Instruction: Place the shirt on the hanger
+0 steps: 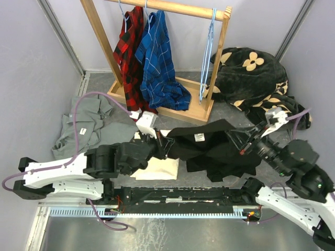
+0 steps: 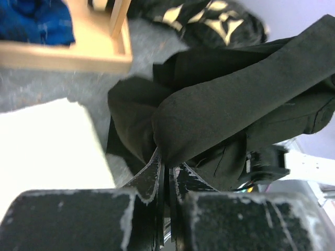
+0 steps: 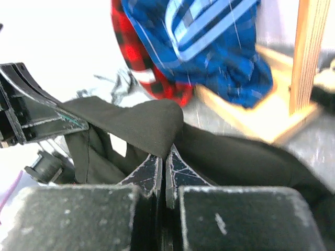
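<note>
The black shirt point(image 1: 209, 149) is held up off the floor between my grippers, its white label point(image 1: 199, 137) facing up. My left gripper point(image 1: 167, 148) is shut on the shirt's left edge. In the left wrist view a thick fold of shirt point(image 2: 225, 104) is pinched at the left gripper point(image 2: 168, 164). My right gripper point(image 1: 234, 137) is shut on the shirt's right edge, and in the right wrist view a fold of shirt point(image 3: 141, 123) rises out of the right gripper point(image 3: 165, 157). An empty light-blue hanger point(image 1: 208, 57) hangs at the right end of the rail.
The wooden rack point(image 1: 207, 112) stands behind the shirt, holding a red plaid shirt point(image 1: 130, 52) and a blue plaid shirt point(image 1: 159, 63). A grey shirt point(image 1: 86, 123) lies left, a flowered black blanket point(image 1: 251, 73) right, and a white cloth point(image 1: 157, 168) under my left arm.
</note>
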{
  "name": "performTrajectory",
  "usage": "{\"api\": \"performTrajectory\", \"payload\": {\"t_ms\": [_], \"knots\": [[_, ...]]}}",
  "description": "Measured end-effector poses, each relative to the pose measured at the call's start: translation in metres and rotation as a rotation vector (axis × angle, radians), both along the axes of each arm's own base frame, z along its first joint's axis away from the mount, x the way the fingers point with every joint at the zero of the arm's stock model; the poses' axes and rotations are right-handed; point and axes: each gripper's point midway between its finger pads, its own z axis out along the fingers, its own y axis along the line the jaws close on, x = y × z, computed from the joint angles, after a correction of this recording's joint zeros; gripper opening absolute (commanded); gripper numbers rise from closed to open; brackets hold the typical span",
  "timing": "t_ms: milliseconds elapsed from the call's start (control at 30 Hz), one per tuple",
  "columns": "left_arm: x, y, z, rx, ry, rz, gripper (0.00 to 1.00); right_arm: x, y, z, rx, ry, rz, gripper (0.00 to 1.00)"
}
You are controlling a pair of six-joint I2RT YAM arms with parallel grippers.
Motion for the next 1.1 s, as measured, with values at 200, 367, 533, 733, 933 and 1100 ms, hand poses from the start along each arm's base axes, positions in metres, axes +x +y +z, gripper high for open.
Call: {"api": "performTrajectory", "payload": {"t_ms": [200,367,533,733,933,1100], "knots": [[0.002,0.005,0.118,-0.083,-0.176,-0.003,0.03,-0.008,0.006,0.121,0.032,-0.166,0.079,0.0],[0.01,0.011,0.217,-0.139,-0.318,0.019,0.03,-0.013,0.013,0.21,0.073,-0.309,0.123,0.0],[0.015,0.016,0.327,-0.227,-0.476,0.047,0.03,-0.016,0.013,0.3,0.135,-0.462,0.126,0.0],[0.026,0.021,0.343,-0.142,-0.555,0.116,0.03,-0.007,0.017,0.32,0.122,-0.507,0.104,0.0],[0.034,0.031,0.278,0.049,-0.521,0.145,0.03,0.008,0.026,0.252,0.032,-0.4,0.098,0.0],[0.021,0.055,0.141,0.145,-0.367,0.08,0.03,0.001,0.044,0.139,-0.03,-0.206,0.202,0.0]]}}
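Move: Between and below the two hands hangs the black shirt, already gripped, its middle about 15 cm right of the left hand and 17 below; from the right hand that middle is some 3 cm left and 21 below, level fore and aft with both. The cream cloth lies 4 cm ahead, 3 left and 27 below the left hand. The blue hangers hang about 30 cm ahead and 3 left of the right hand, 5 below. Swinging the black shirt up as a pair, both hands keep their pinch on its top edge and rise fast, the left about 35 cm and the right 32, while the fingers tip up some 30 degrees. Then both drop back roughly 16 to 18 cm, tipping down again and drifting a few centimetres left, their spacing nearly unchanged. ##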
